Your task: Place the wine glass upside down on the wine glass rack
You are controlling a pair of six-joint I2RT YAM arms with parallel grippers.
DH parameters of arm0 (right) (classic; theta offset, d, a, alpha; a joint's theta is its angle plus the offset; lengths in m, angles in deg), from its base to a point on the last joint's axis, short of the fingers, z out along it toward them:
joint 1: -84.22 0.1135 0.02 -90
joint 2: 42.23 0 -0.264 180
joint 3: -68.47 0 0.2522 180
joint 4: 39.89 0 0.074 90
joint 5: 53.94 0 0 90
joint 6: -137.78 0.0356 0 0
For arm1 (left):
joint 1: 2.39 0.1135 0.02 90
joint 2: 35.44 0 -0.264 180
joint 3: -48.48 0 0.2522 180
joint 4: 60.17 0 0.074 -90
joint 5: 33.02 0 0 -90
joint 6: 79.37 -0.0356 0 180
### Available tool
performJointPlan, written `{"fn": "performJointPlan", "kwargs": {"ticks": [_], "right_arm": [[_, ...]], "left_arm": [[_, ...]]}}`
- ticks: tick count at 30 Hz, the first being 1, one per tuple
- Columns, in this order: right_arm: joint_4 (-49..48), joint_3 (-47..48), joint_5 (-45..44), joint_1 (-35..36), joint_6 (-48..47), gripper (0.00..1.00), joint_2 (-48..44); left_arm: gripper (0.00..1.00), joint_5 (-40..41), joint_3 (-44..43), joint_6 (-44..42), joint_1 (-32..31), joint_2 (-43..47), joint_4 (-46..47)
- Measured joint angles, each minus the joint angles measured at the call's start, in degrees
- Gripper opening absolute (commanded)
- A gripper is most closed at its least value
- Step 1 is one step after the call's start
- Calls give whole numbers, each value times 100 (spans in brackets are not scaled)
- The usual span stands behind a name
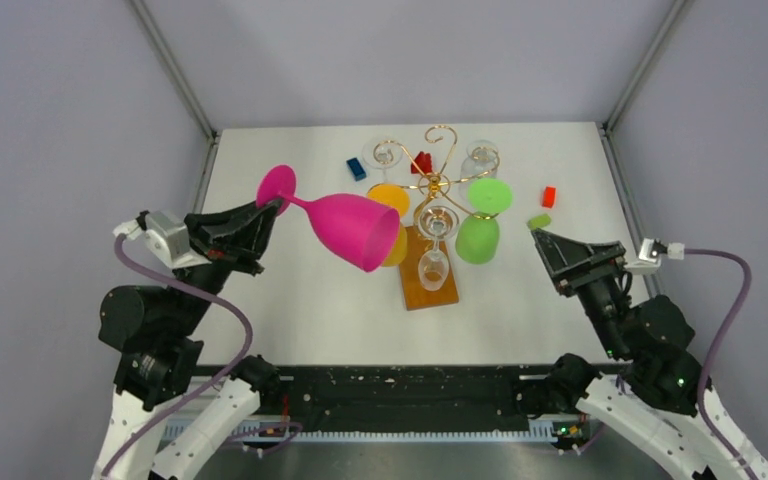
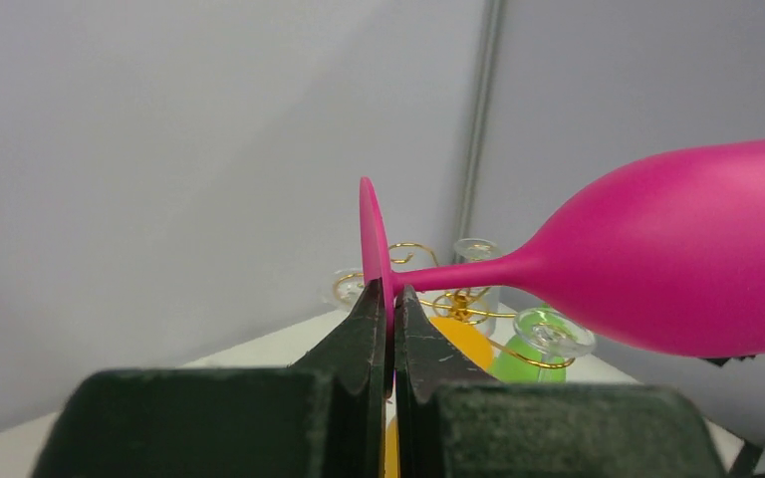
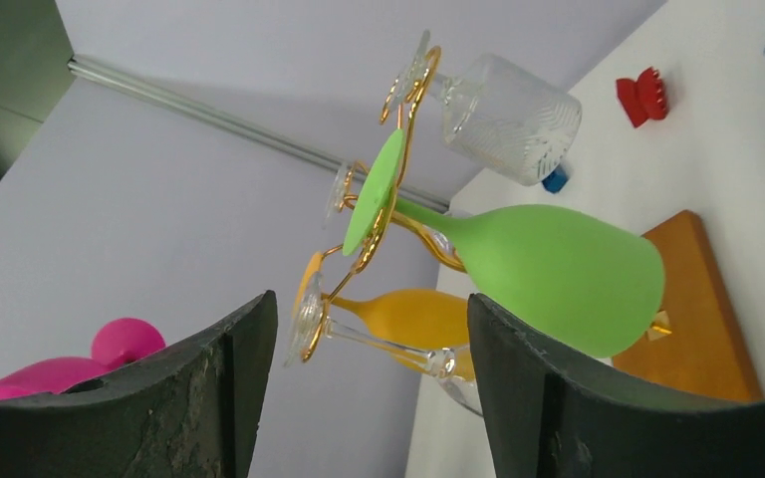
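Observation:
A pink wine glass [image 1: 345, 225] hangs in the air on its side, left of the wine glass rack [image 1: 430, 185], bowl toward the rack. My left gripper [image 1: 278, 208] is shut on the edge of its round foot [image 2: 373, 249]; the stem and bowl [image 2: 677, 264] run to the right. The gold wire rack stands on an orange-brown wooden base [image 1: 428, 285] and carries a green glass [image 1: 480, 235], an orange glass [image 1: 392, 200] and clear glasses, all upside down. My right gripper [image 1: 538, 237] is open right of the rack, nothing between its fingers [image 3: 229, 388].
Small blocks lie on the white table [image 1: 290, 310]: blue [image 1: 356, 168], dark red [image 1: 421, 161], red [image 1: 548, 196] and green [image 1: 539, 222]. Grey walls and metal posts close in the back and sides.

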Motion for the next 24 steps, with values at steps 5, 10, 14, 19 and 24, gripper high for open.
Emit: {"fn": "performJointPlan", "kwargs": {"ticks": [5,10,14,19,24], "right_arm": [[1003,944,-323,0,-826,69,-140],[1541,1950,-254,2,-1939,70,-26],[1869,3067,356,9,-2977,71,861],[1895,4170,1773,28,-3856,70,2426],[1849,4677,3499,33,-4245,68,3536]], "left_arm": [[0,-1169,-286,-560,0,-671,385],[0,-1768,-291,-1233,0,-1134,564],[0,-2284,-332,-1853,-20,-1410,557],[0,-2771,-409,-2455,-234,-1580,459],[0,-3003,-986,-3176,-1014,-1893,-254]]}}
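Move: The left hand holds the pink wine glass by its foot, bowl out to the right; the rack's hub is about 22 cm to its right, 10 ahead and 14 below. The hanging orange glass is roughly 15 cm right, 6 ahead and 22 below. From the open right hand, the pink glass's middle is some 31 cm left, 7 back and 14 above; the green glass hangs 8 left, 6 ahead and 8 below. Still pinching the pink glass's foot, the left hand carries it about 11 cm to the right, towards the near side of the rack, rolling some 30 degrees so the bowl swings down, and turning clockwise. The right hand, fingers staying wide open, first backs off rightward while rising, then sweeps left towards the pink glass, ending about 12 cm higher and rolled left side down. ##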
